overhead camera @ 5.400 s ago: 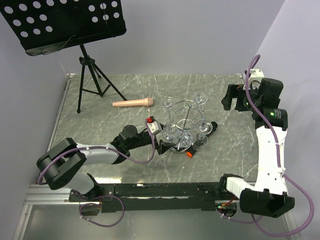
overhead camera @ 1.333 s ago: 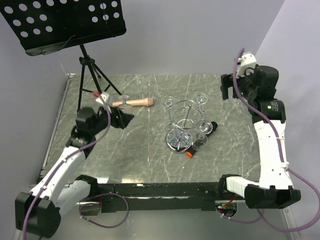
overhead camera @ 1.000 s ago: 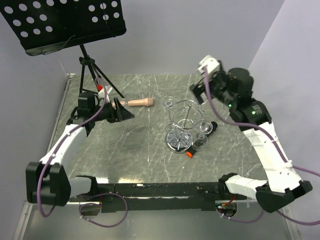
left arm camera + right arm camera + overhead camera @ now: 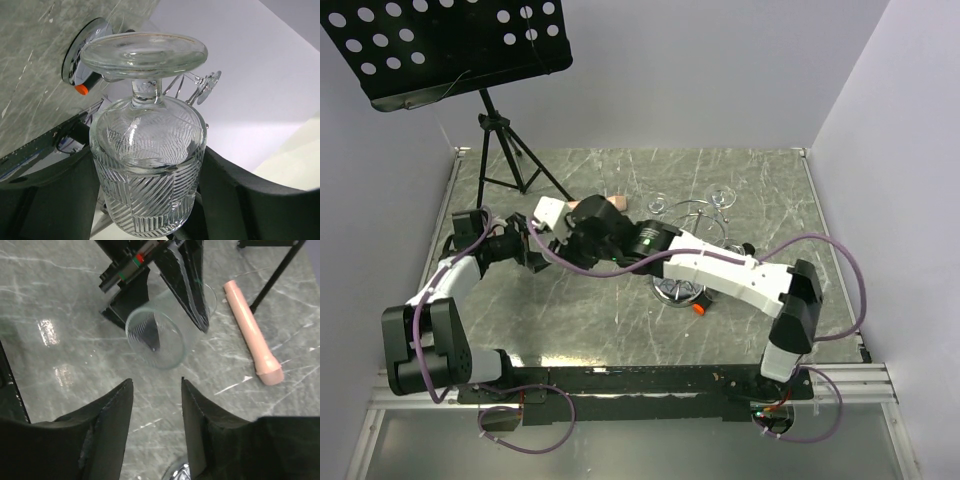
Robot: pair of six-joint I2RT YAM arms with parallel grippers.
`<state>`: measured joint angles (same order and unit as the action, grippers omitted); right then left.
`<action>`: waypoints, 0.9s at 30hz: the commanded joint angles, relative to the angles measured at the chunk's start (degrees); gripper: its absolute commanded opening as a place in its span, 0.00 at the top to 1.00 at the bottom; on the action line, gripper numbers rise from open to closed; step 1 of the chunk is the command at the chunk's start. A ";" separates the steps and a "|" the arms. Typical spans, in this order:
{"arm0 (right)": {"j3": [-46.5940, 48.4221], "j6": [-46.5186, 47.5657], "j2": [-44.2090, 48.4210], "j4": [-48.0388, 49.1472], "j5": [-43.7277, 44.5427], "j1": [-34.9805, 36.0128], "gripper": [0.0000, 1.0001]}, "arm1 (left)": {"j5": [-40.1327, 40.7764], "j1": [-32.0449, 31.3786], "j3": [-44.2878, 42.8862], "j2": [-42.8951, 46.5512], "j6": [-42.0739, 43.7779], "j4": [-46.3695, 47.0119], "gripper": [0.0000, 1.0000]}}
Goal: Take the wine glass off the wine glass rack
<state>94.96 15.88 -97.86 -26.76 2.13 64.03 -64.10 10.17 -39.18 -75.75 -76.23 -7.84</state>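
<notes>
My left gripper (image 4: 152, 167) is shut on the bowl of a cut-glass wine glass (image 4: 145, 135), whose foot points away from the wrist. In the top view the left gripper (image 4: 525, 245) holds it low at the table's left, well off the wine glass rack (image 4: 677, 291). The right arm reaches across in front of the rack. The right gripper (image 4: 156, 382) is open with nothing between its fingers, its tips just short of the rim of the held wine glass (image 4: 155, 337). Two more glasses (image 4: 658, 207) (image 4: 722, 197) hang on the rack's back side.
A pink cylinder (image 4: 250, 332) lies behind the two grippers. A black music stand (image 4: 450, 45) on its tripod (image 4: 500, 150) fills the back left corner. A small black and orange object (image 4: 703, 305) lies by the rack's base. Walls close the table at back and right.
The right arm has swung from the back right across the rack to the left gripper, and its jaws have narrowed. The left arm drew the glass a little left and toward the back.
</notes>
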 commanded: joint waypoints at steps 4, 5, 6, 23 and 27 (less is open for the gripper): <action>6.55 -5.86 -4.35 3.47 6.83 0.66 0.59 | -0.15 0.20 -2.39 4.99 -1.91 -5.88 0.99; 6.56 -6.12 -4.70 3.47 6.66 0.66 0.59 | -0.24 0.28 -2.48 5.08 -2.00 -5.88 0.99; 6.64 -6.65 -5.23 3.47 6.57 0.66 0.59 | -0.24 0.37 -2.57 5.17 -2.00 -6.05 0.99; 11.65 -8.85 -13.58 4.70 9.57 -0.75 0.85 | -0.77 1.25 -1.51 6.05 -2.88 -6.14 0.99; 11.74 -9.72 -13.14 4.26 7.10 -1.36 1.00 | 0.98 2.04 -1.43 5.61 -1.30 -6.32 0.75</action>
<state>103.39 11.38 -111.18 -24.56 12.95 63.99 -62.30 11.42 -39.22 -71.42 -81.34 -18.44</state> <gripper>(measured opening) 0.057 0.724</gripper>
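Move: Held sideways in the left fingers, its middle only a couple of centimetres forward of that hand, the wine glass has its mouth turned towards the right hand. From the right hand it lies about 7 cm to the left, 6 cm ahead and 5 cm lower. The pink microphone is on the table some 19 cm ahead of the right hand, 2 cm to its right and 24 cm below; the glass rack stands about 25 cm to its right, level fore and aft, 14 cm below. Closing in on the held glass's rim, the right hand goes forward about 5 cm, down about 4 and left about 3, swinging some 10 degrees clockwise; it then nearly stops and shuts its half-open fingers, pinching the glass wall at the mouth. The left hand keeps its grip on the bowl, easing back about 1.5 cm and turning some 10 degrees, mostly as the right fingers shut. ##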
